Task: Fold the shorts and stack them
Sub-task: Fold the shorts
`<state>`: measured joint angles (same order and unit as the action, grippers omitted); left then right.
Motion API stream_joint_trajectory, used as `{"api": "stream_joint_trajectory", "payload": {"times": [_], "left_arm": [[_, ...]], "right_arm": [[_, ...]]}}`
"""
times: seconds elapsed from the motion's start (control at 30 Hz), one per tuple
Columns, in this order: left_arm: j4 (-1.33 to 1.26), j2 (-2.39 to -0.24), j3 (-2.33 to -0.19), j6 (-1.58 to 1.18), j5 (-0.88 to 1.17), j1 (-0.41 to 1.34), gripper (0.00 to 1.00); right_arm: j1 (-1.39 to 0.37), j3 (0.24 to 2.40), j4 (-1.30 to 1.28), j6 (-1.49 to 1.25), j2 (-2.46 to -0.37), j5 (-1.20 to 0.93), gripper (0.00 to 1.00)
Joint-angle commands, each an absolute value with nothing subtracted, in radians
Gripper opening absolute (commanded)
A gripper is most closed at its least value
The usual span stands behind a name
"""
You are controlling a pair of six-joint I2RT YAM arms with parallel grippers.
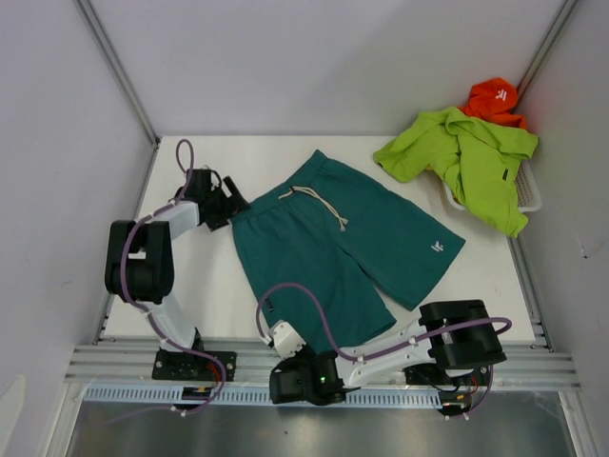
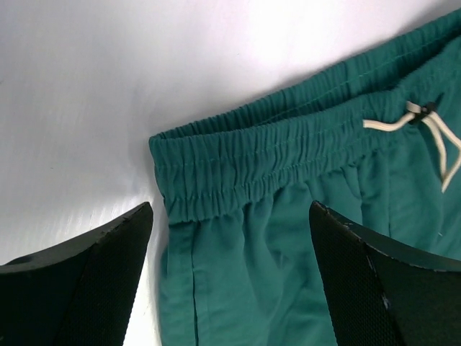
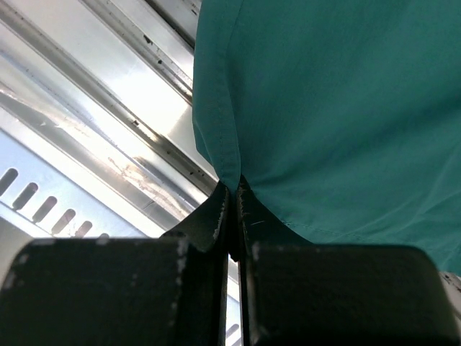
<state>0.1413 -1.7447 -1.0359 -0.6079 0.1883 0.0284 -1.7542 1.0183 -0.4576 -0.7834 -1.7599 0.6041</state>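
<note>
The teal shorts (image 1: 338,243) lie spread flat on the white table, with the white drawstring (image 1: 319,202) at the waistband and a small white logo (image 1: 437,247) on one leg. My left gripper (image 1: 231,204) is open at the left corner of the waistband. In the left wrist view its jaws (image 2: 230,209) straddle the fabric (image 2: 288,144) just below the elastic. My right gripper (image 1: 278,328) is at the near leg's hem. In the right wrist view it (image 3: 232,189) is shut on the hem corner (image 3: 324,108). The lime green shorts hang crumpled over the basket at the back right.
A white plastic basket (image 1: 529,193) stands at the back right corner with an orange garment (image 1: 493,99) behind it. Metal rails (image 1: 114,357) run along the near edge, also seen in the right wrist view (image 3: 108,108). Walls close the left, back and right sides.
</note>
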Motion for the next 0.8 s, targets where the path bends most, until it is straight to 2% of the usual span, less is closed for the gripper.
{"api": "stream_joint_trajectory", "payload": {"times": [0.0,0.23,0.37,0.5,0.63,0.77], "left_arm": [[0.074,-1.761,-1.033,-0.640,0.206,0.020,0.90],[0.038,-1.815,-1.022,-0.649,0.204,0.009,0.85],[0.011,-1.844,-1.028,-0.666,0.213,0.009,0.71],[0.006,-1.861,-1.031,-0.676,0.201,0.009,0.64],[-0.031,-1.852,-1.016,-0.690,0.190,0.008,0.45],[-0.035,-1.850,-1.022,-0.686,0.181,0.008,0.38]], "right_arm": [[-1.772,1.009,-0.454,-0.833,-1.732,0.609,0.00],[-1.772,1.014,-0.448,-0.821,-1.721,0.609,0.00],[-1.773,1.014,-0.449,-0.819,-1.712,0.609,0.00],[-1.778,1.015,-0.449,-0.822,-1.697,0.612,0.00],[-1.779,1.020,-0.451,-0.818,-1.692,0.612,0.00],[-1.782,1.028,-0.449,-0.805,-1.690,0.607,0.00]]}}
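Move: The near-left corner of the shorts' waistband lies about 2 cm ahead of the open left hand and roughly 3 cm below it, between the spread fingers. The drawstring is some 20 cm to that hand's right and level with it. The waistband's far corner stands about 20 cm right and 14 cm ahead. From the right hand, already gripping a leg-hem corner, the near-left waistband corner lies about 38 cm ahead and 14 cm left, at much the same height. Down and slightly forward, about 3 cm in all, the left hand settles over the near-left waistband corner, still slanting downward, and its fingers close from nearly wide open to under half, one on each side of the corner, gathering the cloth between their tips. The right hand keeps its shut grip on the leg hem and eases about 1 cm up and 1 cm back. ##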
